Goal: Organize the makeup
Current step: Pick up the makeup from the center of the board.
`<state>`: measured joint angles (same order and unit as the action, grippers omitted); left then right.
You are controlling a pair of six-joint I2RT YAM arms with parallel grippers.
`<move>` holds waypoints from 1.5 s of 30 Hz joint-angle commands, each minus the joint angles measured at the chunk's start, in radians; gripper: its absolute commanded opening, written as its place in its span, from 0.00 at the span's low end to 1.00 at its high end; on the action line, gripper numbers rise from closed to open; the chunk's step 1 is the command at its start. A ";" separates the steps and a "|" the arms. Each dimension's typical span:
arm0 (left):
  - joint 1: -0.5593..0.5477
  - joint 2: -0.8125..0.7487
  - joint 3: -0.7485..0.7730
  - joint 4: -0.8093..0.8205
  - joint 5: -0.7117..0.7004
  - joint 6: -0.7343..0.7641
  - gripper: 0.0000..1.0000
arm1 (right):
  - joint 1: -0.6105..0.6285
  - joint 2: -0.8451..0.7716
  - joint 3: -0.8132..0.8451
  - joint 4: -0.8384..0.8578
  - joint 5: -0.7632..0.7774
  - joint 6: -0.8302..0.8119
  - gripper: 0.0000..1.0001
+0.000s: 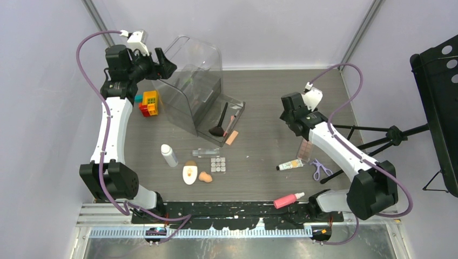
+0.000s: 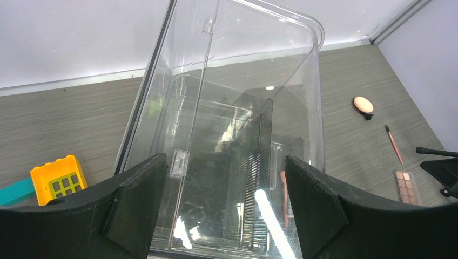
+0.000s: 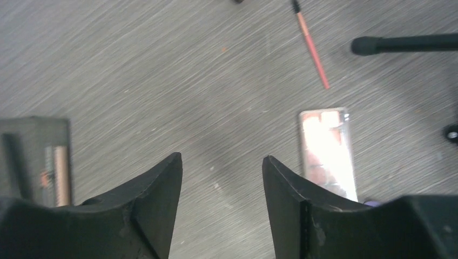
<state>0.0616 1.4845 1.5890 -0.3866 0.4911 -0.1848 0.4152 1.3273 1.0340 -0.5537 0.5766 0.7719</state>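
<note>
Makeup lies loose on the table: a white bottle (image 1: pixel 169 155), a clear bottle (image 1: pixel 206 152), a square-pan palette (image 1: pixel 217 164), a white oval compact (image 1: pixel 189 174), a peach sponge (image 1: pixel 205 177), a cream tube (image 1: pixel 290 164) and a pink bottle (image 1: pixel 288 200). A black brush (image 1: pixel 220 123) rests in the pulled-out drawer. My left gripper (image 2: pixel 226 162) is open, high at the back left, looking down into the clear case (image 2: pixel 232 108). My right gripper (image 3: pixel 221 162) is open over bare table, empty, just left of a long palette (image 3: pixel 328 151).
Colourful toy bricks (image 1: pixel 149 102) sit left of the case. Purple scissors (image 1: pixel 320 169) lie by the right arm. A thin pink brush (image 3: pixel 311 43) and a black tripod leg (image 3: pixel 405 43) lie beyond the right gripper. The drawer's corner (image 3: pixel 35 156) is to its left.
</note>
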 commanded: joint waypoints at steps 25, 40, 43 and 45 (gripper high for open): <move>0.009 0.008 -0.029 -0.042 0.025 -0.042 0.82 | -0.441 0.559 0.316 -0.002 -0.280 -0.480 0.55; 0.007 0.007 -0.029 -0.039 0.030 -0.047 0.82 | -0.549 0.656 0.356 -0.027 -0.426 -0.477 0.44; 0.008 0.008 -0.027 -0.039 0.032 -0.048 0.82 | -0.556 0.670 0.360 -0.028 -0.457 -0.474 0.37; 0.008 0.008 -0.028 -0.039 0.032 -0.047 0.82 | -0.556 0.679 0.361 -0.028 -0.478 -0.474 0.33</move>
<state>0.0650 1.4864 1.5848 -0.3721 0.5098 -0.2104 -0.1352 1.9770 1.3705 -0.5728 0.1482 0.3042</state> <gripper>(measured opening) 0.819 0.364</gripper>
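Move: Some 14 cm to the right of the right hand, 6 cm ahead and 15 cm below lies the thin pink brush. Its neighbours, all on the table: the tripod foot about 5 cm to the brush's right and level with it, the powder puff 11 cm farther out and 4 cm left of the brush, the palette 12 cm nearer and 6 cm left of it. From the left hand the brush is about 70 cm right, 4 cm back and 35 cm below. Swinging right and down with some forward reach, the right hand travels about 14 cm each way and 7 cm outwards, the forward part coming early, to bring its fingertips low over the middle of the thin pink brush. The wrist tips nearly 30 degrees steeper towards the table, and the fingers narrow partway around the shaft, slowing at the end; a grip can't be seen yet. ##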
